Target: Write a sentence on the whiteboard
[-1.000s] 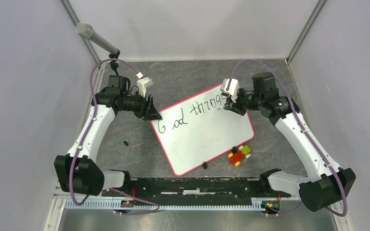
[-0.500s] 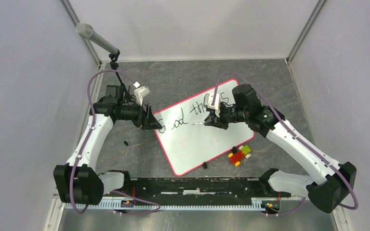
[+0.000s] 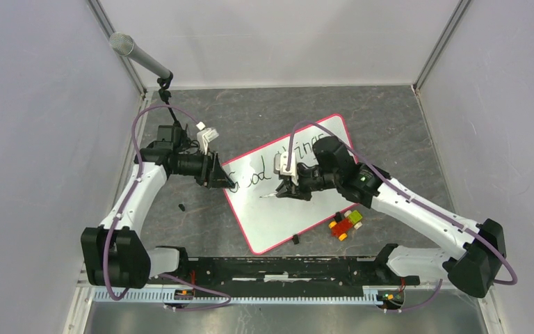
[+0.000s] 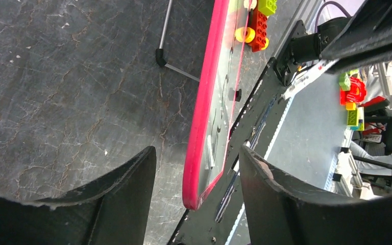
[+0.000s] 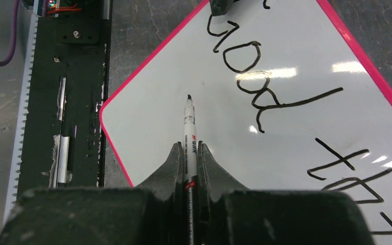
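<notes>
The whiteboard (image 3: 306, 209), white with a pink rim, lies tilted on the dark table. The sentence (image 3: 250, 177) reads "Good" with "things" after it, partly hidden under my right arm. My right gripper (image 3: 283, 190) is shut on a white marker (image 5: 189, 122). The marker's black tip points at the blank area below "Good" (image 5: 245, 71); I cannot tell whether it touches. My left gripper (image 3: 222, 179) stands open astride the board's left corner. In the left wrist view the pink rim (image 4: 204, 127) runs between its fingers (image 4: 127, 194) with a gap on each side.
A small pile of coloured toy bricks (image 3: 345, 224) lies off the board's near edge, towards its right end. A black cap (image 3: 296, 240) rests at its near edge and a small black piece (image 3: 181, 207) lies to the left. A microphone (image 3: 139, 57) on a stand leans over the back left.
My right arm has carried the marker left and nearer, from the end of "things" to the blank area under "Good". The board has stayed in place. My left gripper stays at the corner.
</notes>
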Controlling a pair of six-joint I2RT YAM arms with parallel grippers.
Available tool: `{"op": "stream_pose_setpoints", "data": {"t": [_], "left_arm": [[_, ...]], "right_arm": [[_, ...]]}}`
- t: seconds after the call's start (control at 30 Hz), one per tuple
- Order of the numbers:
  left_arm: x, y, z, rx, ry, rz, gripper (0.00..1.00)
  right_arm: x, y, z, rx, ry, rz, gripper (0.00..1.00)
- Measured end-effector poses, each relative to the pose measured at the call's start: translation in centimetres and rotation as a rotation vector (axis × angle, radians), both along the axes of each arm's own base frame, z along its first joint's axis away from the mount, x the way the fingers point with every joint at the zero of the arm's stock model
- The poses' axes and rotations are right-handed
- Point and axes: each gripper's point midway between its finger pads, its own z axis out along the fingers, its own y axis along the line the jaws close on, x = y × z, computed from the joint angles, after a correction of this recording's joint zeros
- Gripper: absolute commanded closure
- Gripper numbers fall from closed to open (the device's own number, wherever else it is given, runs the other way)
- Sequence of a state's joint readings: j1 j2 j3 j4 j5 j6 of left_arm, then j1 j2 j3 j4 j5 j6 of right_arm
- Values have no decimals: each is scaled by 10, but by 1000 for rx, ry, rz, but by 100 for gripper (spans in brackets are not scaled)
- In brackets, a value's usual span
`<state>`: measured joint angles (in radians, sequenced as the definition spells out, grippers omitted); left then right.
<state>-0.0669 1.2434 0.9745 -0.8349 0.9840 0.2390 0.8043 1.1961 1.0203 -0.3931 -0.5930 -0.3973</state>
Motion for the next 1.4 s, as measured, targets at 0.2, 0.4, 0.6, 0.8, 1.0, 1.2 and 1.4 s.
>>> {"op": "stream_pose_setpoints", "data": {"t": [0.2, 0.4, 0.6, 0.8, 1.0, 1.2, 1.4], "left_arm": [[0, -3, -1, -17, 17, -11, 49], [0, -4, -6, -18, 38, -17, 66], [-2, -7, -4, -43, 52, -31, 83], [-4, -10, 0, -66, 69, -35, 97], [-4, -10, 0, -68, 83, -26, 98], [-4, -10, 0, -69, 97, -17, 98], [-4, -10, 0, -68, 99, -15, 98]], "right_arm": [[-10, 11, -10, -17, -37, 12, 100], [-7, 16, -12, -20, -70, -17, 100], [-22, 26, -19, -26, -73, 27, 100], [-39, 35, -30, -55, -68, 73, 100], [-47, 42, -36, -75, -91, 85, 100], [-38, 48, -41, -92, -128, 45, 100], [-31, 49, -46, -106, -143, 17, 100]]}}
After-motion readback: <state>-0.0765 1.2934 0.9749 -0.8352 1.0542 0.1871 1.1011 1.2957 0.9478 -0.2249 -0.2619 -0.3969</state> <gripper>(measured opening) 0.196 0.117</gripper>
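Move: The whiteboard's left edge, by its upper corner, stands between my open left fingers, about 1 cm to the right of their midpoint; "Good" starts beside them, its middle some 6 cm right, 2 cm ahead and 2 cm down. From my right hand, the blank spot under "Good" lies about 9 cm left, 3 cm back and 8 cm down. "Good" is 8 cm left, 5 cm ahead; "things" 6 cm right, 12 cm ahead, both about 5 cm below. I shut my left fingers on the whiteboard's pink frame near its upper left corner, easing about 1 cm right, and then hold it there. Meanwhile my right hand, still gripping the marker, goes some 5 cm left and 5 cm down, first drawing back about 5 cm and then coming forward a little, bringing the tip close over the blank area under "Good"; whether it touches can't be seen. ##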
